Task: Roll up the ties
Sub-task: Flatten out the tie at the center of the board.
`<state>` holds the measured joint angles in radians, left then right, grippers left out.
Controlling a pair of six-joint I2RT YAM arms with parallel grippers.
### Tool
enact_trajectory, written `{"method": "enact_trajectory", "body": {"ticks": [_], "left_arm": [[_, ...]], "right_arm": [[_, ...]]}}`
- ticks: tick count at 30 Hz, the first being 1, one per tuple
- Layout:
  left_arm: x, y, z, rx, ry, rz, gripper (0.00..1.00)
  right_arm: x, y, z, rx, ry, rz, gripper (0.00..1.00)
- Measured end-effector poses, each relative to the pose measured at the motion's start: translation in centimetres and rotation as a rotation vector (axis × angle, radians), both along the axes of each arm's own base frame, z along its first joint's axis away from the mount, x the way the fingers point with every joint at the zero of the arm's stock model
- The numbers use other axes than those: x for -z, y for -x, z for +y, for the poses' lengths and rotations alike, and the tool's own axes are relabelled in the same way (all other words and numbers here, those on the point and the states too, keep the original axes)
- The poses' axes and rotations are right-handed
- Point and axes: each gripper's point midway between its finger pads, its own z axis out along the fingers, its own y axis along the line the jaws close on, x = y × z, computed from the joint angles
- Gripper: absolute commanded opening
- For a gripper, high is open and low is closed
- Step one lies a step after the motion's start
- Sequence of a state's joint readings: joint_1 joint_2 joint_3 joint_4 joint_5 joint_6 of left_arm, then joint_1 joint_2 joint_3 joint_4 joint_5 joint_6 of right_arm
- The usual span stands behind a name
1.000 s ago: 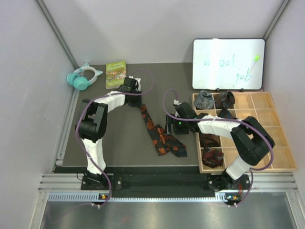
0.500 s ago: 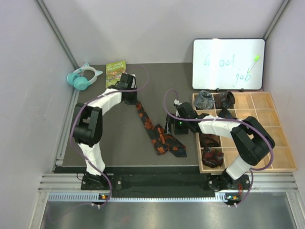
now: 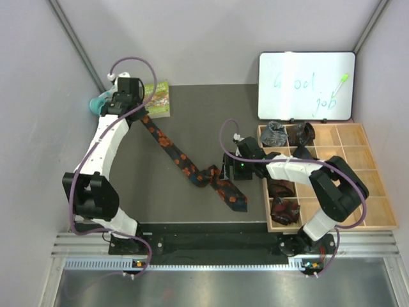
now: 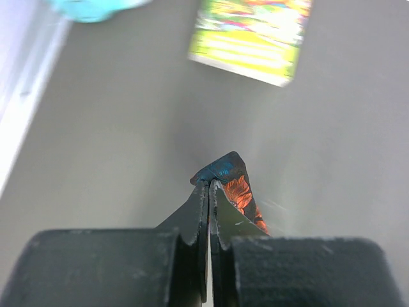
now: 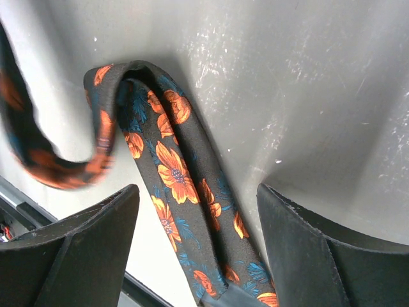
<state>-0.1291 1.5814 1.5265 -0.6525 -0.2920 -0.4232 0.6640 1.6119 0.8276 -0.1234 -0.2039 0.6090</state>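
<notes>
A black tie with orange-red flowers [image 3: 182, 161] stretches diagonally across the dark mat, its left end lifted off it, with a small fold [image 3: 208, 173] near its middle. My left gripper [image 3: 139, 114] is at the far back left, shut on the tie's narrow tip [image 4: 225, 171]. In the left wrist view the left gripper [image 4: 209, 187] has its jaws pressed together with the tip poking out. My right gripper [image 3: 225, 171] hovers open over the tie's folded part [image 5: 172, 173]. Its fingers [image 5: 83, 249] straddle the cloth without touching it. Rolled ties, grey [image 3: 275, 134], dark brown [image 3: 300, 134] and maroon [image 3: 285, 210], sit in tray compartments.
A wooden compartment tray [image 3: 358, 160] fills the right side. A whiteboard [image 3: 307, 86] leans at the back right. A green book [image 3: 157, 99] and teal headphones [image 3: 96, 105] lie at the back left, right by the left gripper; the book [image 4: 252, 35] shows just ahead of it.
The left arm swung from the middle back to the far back left and its jaws shut on the tie's narrow end, dragging the tie out into a long diagonal. The right arm stayed still.
</notes>
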Motion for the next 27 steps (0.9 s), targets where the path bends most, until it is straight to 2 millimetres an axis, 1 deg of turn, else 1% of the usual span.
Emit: {"method": "enact_trajectory", "body": {"ticks": [2,5,8,10,12,14,16,19,20,23,27], "left_arm": [[0.1,0.3,2.1,-0.057,-0.015,0.014,0.0],[0.8,1.4,5.4,-0.143,-0.042,0.063,0.0],[1.1,2.4,8.3,-0.224,-0.068,0.09,0.0],[1.0,3.1,10.1,-0.276,-0.088,0.106,0.0],[0.6,3.5,11.5,-0.316,-0.104,0.109,0.0],[-0.2,3.6,12.3,-0.34,-0.116,0.097,0.0],[-1.3,3.3,12.7,-0.351,-0.126,0.079,0.0],[-2.9,2.2,13.1,-0.359,-0.128,0.041,0.0],[-3.1,1.7,13.2,-0.36,-0.126,0.029,0.0],[-2.7,0.5,13.4,-0.356,-0.104,0.011,0.0],[-0.4,-1.7,13.7,-0.35,-0.063,0.023,0.0]], "right_arm": [[0.0,0.0,0.0,-0.001,-0.002,-0.002,0.75],[0.0,0.0,0.1,-0.002,-0.004,-0.001,0.75],[0.0,0.0,0.1,-0.008,-0.005,-0.002,0.75],[0.0,0.1,0.1,-0.011,-0.005,-0.001,0.75],[0.0,0.1,0.1,-0.016,-0.007,0.0,0.75],[0.0,0.2,0.2,-0.024,-0.01,0.001,0.75],[0.0,0.2,0.3,-0.031,-0.012,0.003,0.75],[0.0,0.2,0.5,-0.045,-0.017,0.008,0.75],[0.0,0.3,0.7,-0.055,-0.023,0.011,0.75],[0.0,0.2,1.1,-0.075,-0.032,0.019,0.75],[-0.1,0.2,1.7,-0.102,-0.051,0.033,0.75]]}}
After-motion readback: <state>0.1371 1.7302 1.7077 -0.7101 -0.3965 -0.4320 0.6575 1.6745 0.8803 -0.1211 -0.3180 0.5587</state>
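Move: The left hand holds the tie's narrow end about 20 cm above the table; the headphones lie roughly 23 cm ahead of it, 23 cm to its left and 19 cm lower. The book is some 24 cm ahead, 2 cm left and 20 cm down. The tie's fold is about 19 cm back and 22 cm right, 21 cm below. From the open right hand, straddling the tie, that fold lies about 9 cm left, level fore-and-aft, 2 cm lower. Keeping its pinch, the left hand swings the tie's end some 14 cm left, turning 20 degrees counter-clockwise towards the headphones. ##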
